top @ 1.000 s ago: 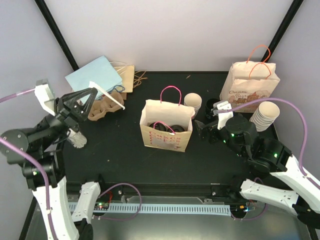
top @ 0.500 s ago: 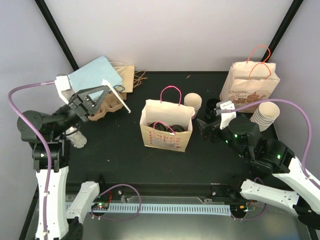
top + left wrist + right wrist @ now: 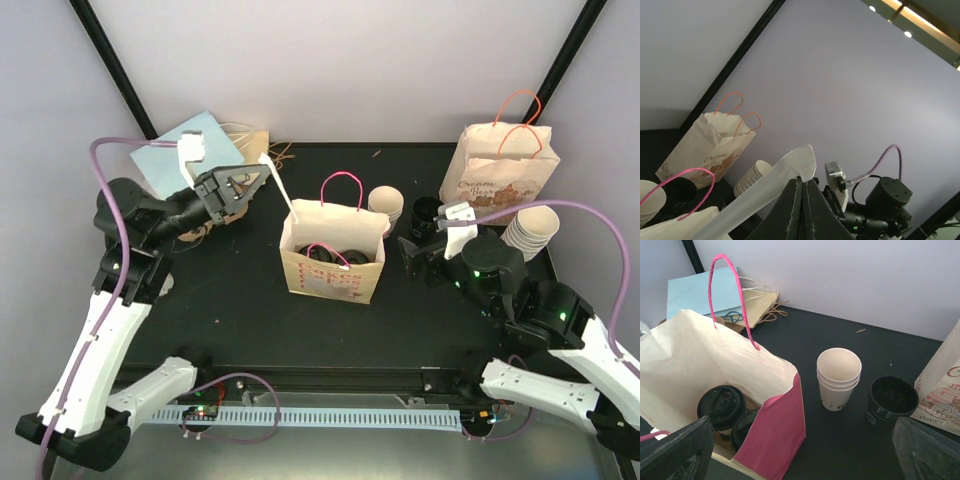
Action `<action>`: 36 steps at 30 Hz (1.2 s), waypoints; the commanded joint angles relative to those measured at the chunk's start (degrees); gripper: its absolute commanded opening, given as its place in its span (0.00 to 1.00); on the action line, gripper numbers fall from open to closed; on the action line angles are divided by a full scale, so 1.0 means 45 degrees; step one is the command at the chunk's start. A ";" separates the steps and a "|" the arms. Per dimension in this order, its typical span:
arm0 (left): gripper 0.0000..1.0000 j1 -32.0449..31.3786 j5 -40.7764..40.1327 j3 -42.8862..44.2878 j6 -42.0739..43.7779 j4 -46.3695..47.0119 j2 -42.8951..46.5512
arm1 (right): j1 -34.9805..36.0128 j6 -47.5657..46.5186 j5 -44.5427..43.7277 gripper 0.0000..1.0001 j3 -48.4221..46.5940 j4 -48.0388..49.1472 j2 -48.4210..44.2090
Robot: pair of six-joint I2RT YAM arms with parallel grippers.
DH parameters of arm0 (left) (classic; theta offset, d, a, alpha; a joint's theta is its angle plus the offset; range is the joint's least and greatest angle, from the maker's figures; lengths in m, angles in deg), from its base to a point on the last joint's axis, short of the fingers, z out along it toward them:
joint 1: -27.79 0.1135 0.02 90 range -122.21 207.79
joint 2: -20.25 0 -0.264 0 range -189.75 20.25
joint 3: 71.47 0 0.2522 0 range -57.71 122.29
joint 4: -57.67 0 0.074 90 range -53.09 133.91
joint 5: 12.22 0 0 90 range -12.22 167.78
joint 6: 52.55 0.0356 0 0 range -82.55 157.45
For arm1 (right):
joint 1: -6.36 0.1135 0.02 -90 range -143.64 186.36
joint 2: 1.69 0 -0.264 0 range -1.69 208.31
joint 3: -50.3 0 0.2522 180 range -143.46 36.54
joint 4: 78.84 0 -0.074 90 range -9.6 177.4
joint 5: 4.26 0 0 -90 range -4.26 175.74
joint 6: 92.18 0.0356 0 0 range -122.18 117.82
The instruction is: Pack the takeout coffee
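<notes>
An open paper bag (image 3: 330,272) with pink handles stands mid-table, its pink side (image 3: 775,435) nearest the right wrist camera. Two black-lidded coffee cups (image 3: 720,407) stand inside it, also visible from above (image 3: 340,258). My left gripper (image 3: 262,172) is shut on a white paper-wrapped straw (image 3: 283,195), which slants down toward the bag's back left corner. In the left wrist view the straw (image 3: 765,187) crosses the closed fingertips (image 3: 796,187) of the left gripper (image 3: 802,181). My right gripper (image 3: 410,255) is open just right of the bag, holding nothing (image 3: 800,450).
A stack of white paper cups (image 3: 385,205) and a black cup (image 3: 424,213) stand behind the right gripper. A printed paper bag (image 3: 505,170) and another cup stack (image 3: 530,232) are at back right. Blue and brown flat bags (image 3: 175,150) and a cardboard carrier (image 3: 205,215) lie back left.
My left arm has swung from the far left toward the bag, carrying the straw to the bag's back left corner. The right arm has barely moved.
</notes>
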State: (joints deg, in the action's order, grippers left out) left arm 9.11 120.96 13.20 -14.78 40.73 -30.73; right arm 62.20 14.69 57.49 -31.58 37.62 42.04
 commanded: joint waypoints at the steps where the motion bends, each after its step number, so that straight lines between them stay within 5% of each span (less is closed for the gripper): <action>1: 0.02 -0.0669 -0.0722 0.0406 0.0880 -0.0017 -0.0428 | -0.0064 0.0167 -0.0382 1.00 -0.0342 -0.0204 -0.0308; 12: 0.02 -0.2216 -0.1496 0.0120 0.2044 -0.1650 -0.1583 | -0.0068 0.0218 -0.0376 1.00 -0.0332 -0.0228 -0.0381; 21: 0.02 -0.3993 -0.1742 0.0496 0.1778 -0.0853 -0.2928 | -0.0073 0.0287 -0.0267 1.00 -0.0332 -0.0239 -0.0380; 28: 0.01 -0.4096 -0.1140 -0.0339 0.0769 0.0010 -0.2869 | -0.0064 0.0315 -0.0169 1.00 -0.0258 -0.0247 -0.0398; 33: 0.66 -0.4018 -0.4033 -0.0036 0.3037 -0.4385 -0.1968 | -0.0064 0.0229 -0.0150 1.00 -0.0197 -0.0169 -0.0344; 36: 0.81 -0.3671 -0.5590 0.0250 0.3540 -0.6376 -0.1265 | -0.0065 0.0157 -0.0091 1.00 -0.0195 -0.0094 -0.0261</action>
State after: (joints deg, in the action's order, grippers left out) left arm -8.81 106.51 11.89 -4.81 25.84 -40.83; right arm 62.20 15.30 57.38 -31.60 36.81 40.75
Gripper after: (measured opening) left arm 0.766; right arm 0.999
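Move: The left hand holds the wrapped white straw above and beside the open paper bag. The bag's middle is about 10 cm ahead, 11 cm to the right and some 36 cm below. Nested white cups stand roughly 12 cm farther out and 13 cm to the right of the bag; the black cup is about 11 cm right of them, level with them in depth. From the idle right hand, the bag lies about 10 cm ahead, 15 cm left and 20 cm below. Rightward and down together, the left hand carries the straw over towards the bag's mouth, about 10 cm across and 9 cm down, its fingertips dipping some 15 degrees. There the fingers open wide and let go of the straw, while the hand sinks a little more and eases back left a couple of centimetres. ##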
